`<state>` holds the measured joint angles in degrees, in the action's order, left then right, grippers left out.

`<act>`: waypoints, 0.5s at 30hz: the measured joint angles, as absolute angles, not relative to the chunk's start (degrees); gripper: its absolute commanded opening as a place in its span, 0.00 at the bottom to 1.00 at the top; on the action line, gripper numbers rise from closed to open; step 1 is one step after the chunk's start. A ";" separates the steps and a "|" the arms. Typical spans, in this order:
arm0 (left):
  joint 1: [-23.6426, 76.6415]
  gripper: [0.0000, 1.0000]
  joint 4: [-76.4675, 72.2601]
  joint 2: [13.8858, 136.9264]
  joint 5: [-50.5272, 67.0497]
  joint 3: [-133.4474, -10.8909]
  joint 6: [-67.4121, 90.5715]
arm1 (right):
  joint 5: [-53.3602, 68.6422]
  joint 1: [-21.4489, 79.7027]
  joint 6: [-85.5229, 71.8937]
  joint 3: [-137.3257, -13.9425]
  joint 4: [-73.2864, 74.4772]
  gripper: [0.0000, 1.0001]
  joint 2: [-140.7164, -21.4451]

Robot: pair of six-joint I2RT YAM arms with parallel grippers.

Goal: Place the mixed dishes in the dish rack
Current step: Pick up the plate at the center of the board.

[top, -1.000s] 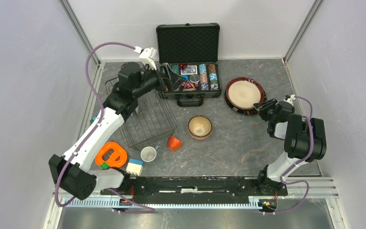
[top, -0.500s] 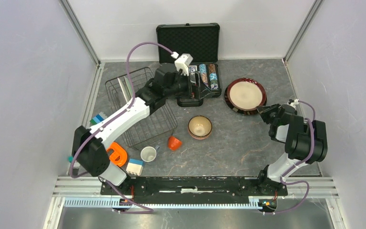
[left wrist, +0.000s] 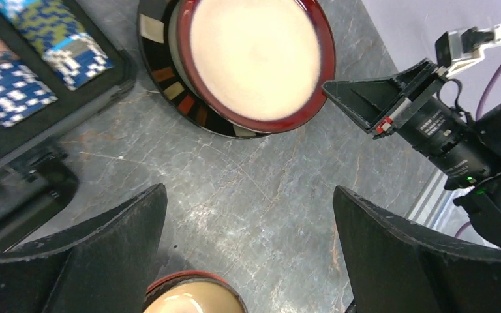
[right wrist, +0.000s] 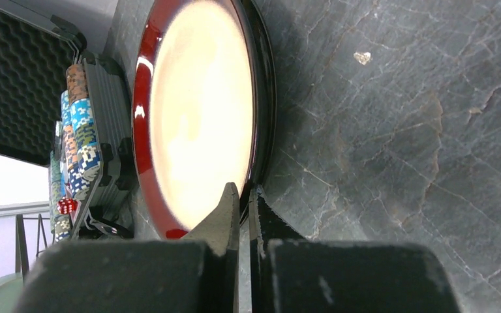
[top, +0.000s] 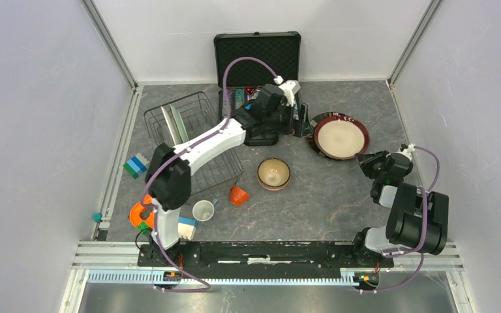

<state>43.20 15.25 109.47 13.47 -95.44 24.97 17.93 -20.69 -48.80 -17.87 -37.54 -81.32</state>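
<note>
A red-rimmed beige plate lies at the back right, on top of a second dark plate with a patterned rim. My right gripper is shut on the near-right rim of the beige plate, one finger over its face and one under it. My left gripper hangs open over the poker case's right end, left of the plates, with nothing between its fingers. The tan bowl sits mid-table. An orange cup and a white cup lie near the black wire dish rack, which holds pale dishes on edge.
An open black poker-chip case stands at the back centre. An orange ring toy and a white-and-blue block lie near the left arm's base. A blue-green block sits left of the rack. Walls close in both sides.
My left arm swung right from above the rack, across the poker case, toward the plates. My right gripper shut on the beige plate's rim, and the plate shifted slightly right.
</note>
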 measured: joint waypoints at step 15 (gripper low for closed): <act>46.96 0.92 24.12 132.94 9.23 -119.00 24.88 | 21.58 -22.22 -47.99 -16.08 -33.23 0.00 -77.71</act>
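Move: The red-rimmed plate's centre is about 16 cm to the right of the open left hand, 5 cm ahead and some 16 cm below; the bowls are 7 cm back and 6 cm left of that hand, and the poker case is 14 cm ahead and 11 cm left, both on the table. The right hand already holds the rim, with the plate's centre about 7 cm ahead and 6 cm left. The dark patterned plate underneath is centred roughly 8 cm ahead and 9 cm left of the right hand. Down and to the right, with a smaller push forward, the left hand swoops towards the plate's left rim, sinking about 8 cm and stopping its rightward run after some 6 cm, fingers still wide and clear of the rim. The right hand keeps its pinch on the near-right rim and draws the plate slowly back, less than 2 cm. ##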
